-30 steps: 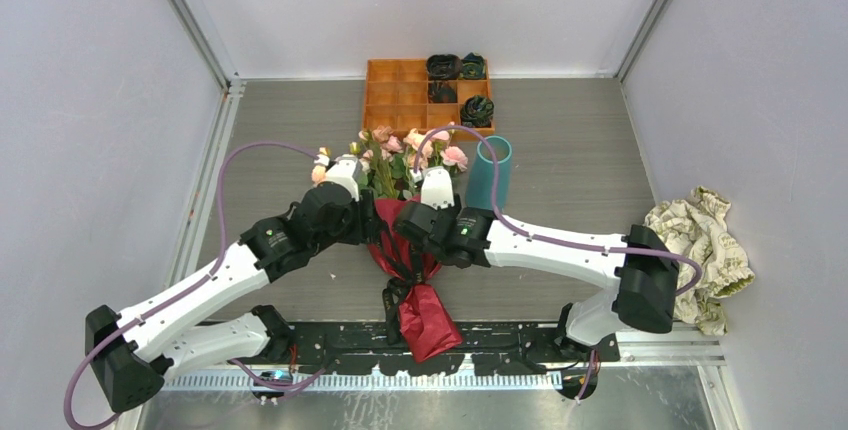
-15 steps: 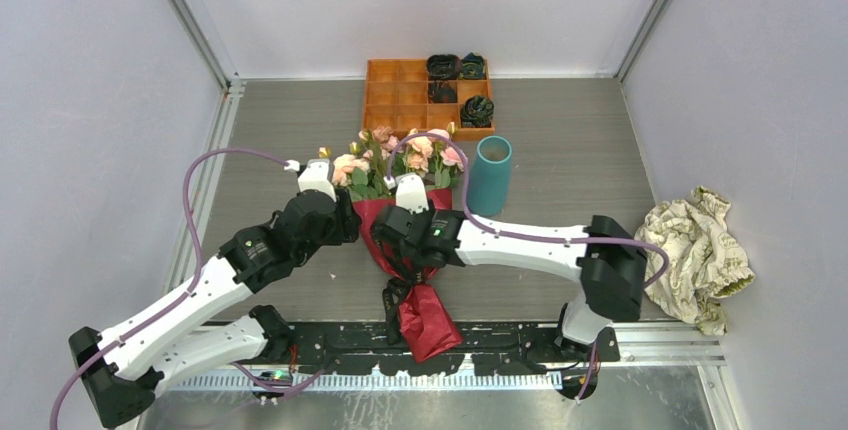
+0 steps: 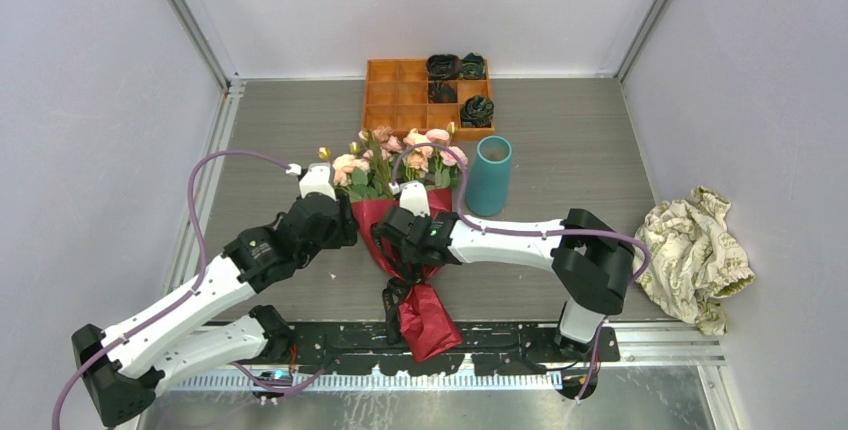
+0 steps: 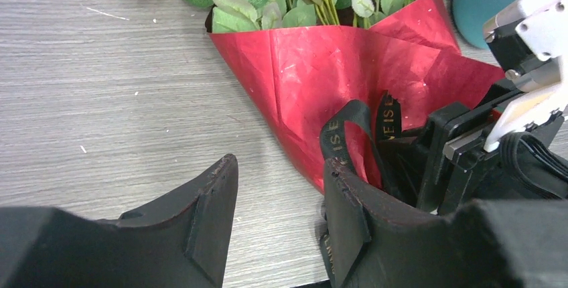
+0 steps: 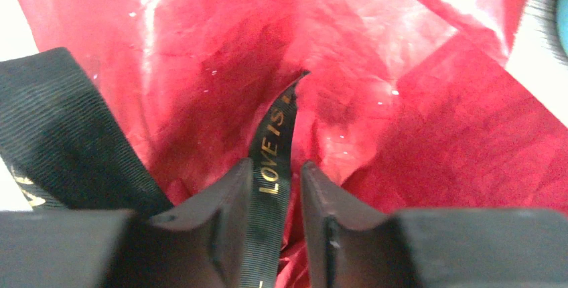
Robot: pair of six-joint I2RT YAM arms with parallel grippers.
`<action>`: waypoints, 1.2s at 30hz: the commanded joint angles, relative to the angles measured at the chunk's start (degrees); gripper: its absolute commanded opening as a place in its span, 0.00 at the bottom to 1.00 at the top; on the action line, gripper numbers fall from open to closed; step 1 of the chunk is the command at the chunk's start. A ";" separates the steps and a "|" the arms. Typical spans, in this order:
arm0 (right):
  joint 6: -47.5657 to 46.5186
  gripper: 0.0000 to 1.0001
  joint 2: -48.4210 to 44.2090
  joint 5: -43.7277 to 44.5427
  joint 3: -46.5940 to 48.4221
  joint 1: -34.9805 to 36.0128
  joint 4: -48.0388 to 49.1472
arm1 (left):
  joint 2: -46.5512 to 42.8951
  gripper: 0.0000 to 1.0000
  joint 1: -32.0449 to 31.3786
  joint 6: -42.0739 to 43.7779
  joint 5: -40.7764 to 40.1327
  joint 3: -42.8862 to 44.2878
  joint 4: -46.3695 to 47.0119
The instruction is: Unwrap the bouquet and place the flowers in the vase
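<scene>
The bouquet (image 3: pixel 405 200) lies in the middle of the table, with its flowers (image 3: pixel 400 155) pointing away and its dark red paper (image 4: pixel 321 67) fanned out. A black ribbon (image 5: pixel 271 161) with gold letters ties the wrap. My right gripper (image 5: pixel 276 181) is down on the wrap. Its jaws are narrow around a ribbon tail, with a slit still showing on one side. My left gripper (image 4: pixel 278 194) stands open over bare table at the wrap's left edge, its right finger beside a ribbon loop (image 4: pixel 338 134). The teal vase (image 3: pixel 488 175) stands upright just right of the flowers.
An orange compartment tray (image 3: pixel 395 100) with dark bundles (image 3: pixel 445 65) in it sits at the back. A crumpled cream cloth (image 3: pixel 695 255) lies at the right wall. The paper's twisted tail (image 3: pixel 425 320) reaches the near edge between the arm bases.
The right arm has come down onto the wrap. The right jaws have narrowed around the ribbon tail. The left jaws are as wide as before.
</scene>
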 commanded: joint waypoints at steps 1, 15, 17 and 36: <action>0.29 0.28 0.49 -2.49 -0.44 0.11 5.20 | 0.75 0.51 -0.21 -0.26 -1.28 -1.42 2.90; -1.71 0.01 -12.87 5.68 4.44 0.20 -5.95 | 5.45 0.51 -0.14 1.80 -1.45 -0.65 7.27; -2.63 0.01 -16.19 7.28 6.25 0.17 -7.91 | 7.43 0.51 -0.13 2.71 -1.17 0.32 8.51; -14.48 0.01 -27.23 17.59 26.43 0.22 -15.86 | 31.36 0.50 -0.13 4.27 5.42 3.20 23.67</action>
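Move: The black ribbon's upper end is right between the right hand's open fingertips, about 1 cm to the left and 1 cm below. From there the bow's knot lies roughly 6 cm back and 1 cm right, the blooms about 16 cm straight ahead, and the vase some 10 cm ahead and 18 cm right. The left hand has the wide part of the red wrapper about 7 cm ahead, 9 cm right and 13 cm below it, and the ribbon end some 3 cm ahead, 10 cm right and 12 cm below. The right hand settles about 1 cm left, pinches the ribbon end between its closing fingers, then draws it steeply up by some 23 cm, drifting a few centimetres right and tipping its fingers up about 20 degrees. Meanwhile the left hand sinks a little, then swings right and forward and on down, about 9 cm lower in all, to bring its still half-open fingers close over the red wrapper where the right hand had been. ##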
